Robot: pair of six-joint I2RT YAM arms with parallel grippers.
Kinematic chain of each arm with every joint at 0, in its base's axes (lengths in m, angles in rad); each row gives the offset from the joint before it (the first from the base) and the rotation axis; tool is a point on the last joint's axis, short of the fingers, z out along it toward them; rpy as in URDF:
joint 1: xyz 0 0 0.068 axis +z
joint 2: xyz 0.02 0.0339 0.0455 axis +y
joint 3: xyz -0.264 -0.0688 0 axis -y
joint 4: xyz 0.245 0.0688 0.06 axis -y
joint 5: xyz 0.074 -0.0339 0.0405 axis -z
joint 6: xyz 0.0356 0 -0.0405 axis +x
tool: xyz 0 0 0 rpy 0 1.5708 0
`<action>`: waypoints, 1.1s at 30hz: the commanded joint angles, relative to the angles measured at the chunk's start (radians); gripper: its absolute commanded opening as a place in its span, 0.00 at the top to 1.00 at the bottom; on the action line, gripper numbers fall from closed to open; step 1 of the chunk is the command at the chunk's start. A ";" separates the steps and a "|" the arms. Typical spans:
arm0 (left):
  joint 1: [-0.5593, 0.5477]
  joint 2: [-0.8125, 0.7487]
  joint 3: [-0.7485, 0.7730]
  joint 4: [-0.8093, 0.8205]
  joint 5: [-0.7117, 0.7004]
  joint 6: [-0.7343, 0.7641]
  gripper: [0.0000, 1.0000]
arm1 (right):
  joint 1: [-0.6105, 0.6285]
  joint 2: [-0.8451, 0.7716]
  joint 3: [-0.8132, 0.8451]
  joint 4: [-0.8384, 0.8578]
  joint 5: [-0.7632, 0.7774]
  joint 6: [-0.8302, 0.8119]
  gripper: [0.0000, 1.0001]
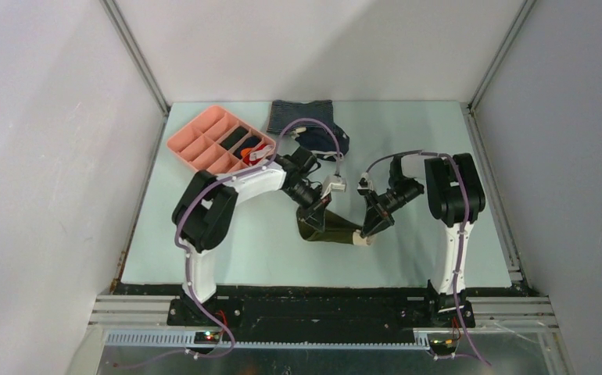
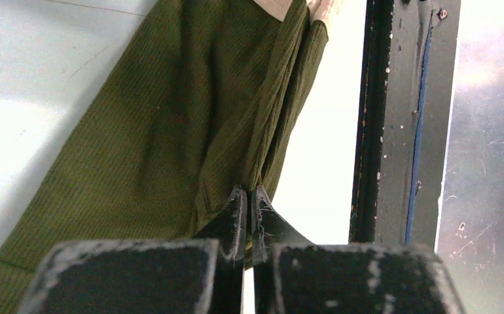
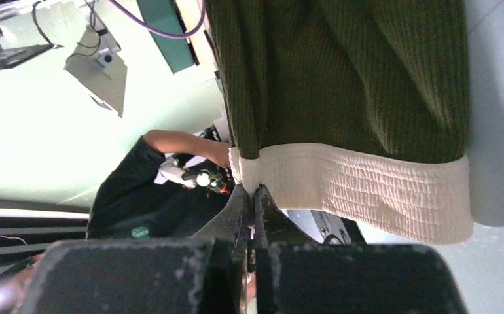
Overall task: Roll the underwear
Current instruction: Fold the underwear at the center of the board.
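The underwear (image 1: pixel 327 227) is dark olive-green ribbed cloth with a cream waistband. It hangs stretched between my two grippers, just above the table's middle front. My left gripper (image 1: pixel 319 208) is shut on its green edge; the left wrist view shows the cloth (image 2: pixel 171 124) pinched at the fingertips (image 2: pixel 249 196). My right gripper (image 1: pixel 370 231) is shut on the cream waistband (image 3: pixel 367 190), pinched between its fingertips (image 3: pixel 254 193), with the green cloth (image 3: pixel 341 72) spreading beyond.
A pink divided tray (image 1: pixel 221 141) with small items sits at the back left. A blue-grey striped garment (image 1: pixel 298 116) and a navy white-trimmed garment (image 1: pixel 325 141) lie at the back middle. The table's black front rail (image 2: pixel 374 124) lies close ahead of the left gripper.
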 commanded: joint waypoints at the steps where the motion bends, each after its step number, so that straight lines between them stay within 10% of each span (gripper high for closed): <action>1: 0.003 -0.010 0.072 -0.040 0.003 0.002 1.00 | -0.052 -0.002 -0.015 -0.015 -0.052 0.013 1.00; 33: 0.009 0.328 0.511 -0.088 -0.081 -0.095 1.00 | -0.221 0.185 0.029 0.125 -0.050 0.261 1.00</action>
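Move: The underwear is already pinched in both shut grippers along one raised edge. Its middle lies some 4 cm to the right of the left gripper, level with it and about 3 cm below; from the right gripper it is roughly 10 cm left, 3 cm farther out and 4 cm below. The cream waistband end is at the right gripper, about 14 cm right and 4 cm back from the left one. The navy clothing stands some 31 cm straight ahead of the left gripper. Keep both grippers shut on the underwear's edge and carry it forward and to the right towards the navy clothing's side of the board. Bring the left one about 7 cm forward and 5 cm right, rising slightly first and then sinking. Take the right one, on the waistband, some 5 cm forward and 4 cm right while lowering it and turning it nearly 20 degrees clockwise. ##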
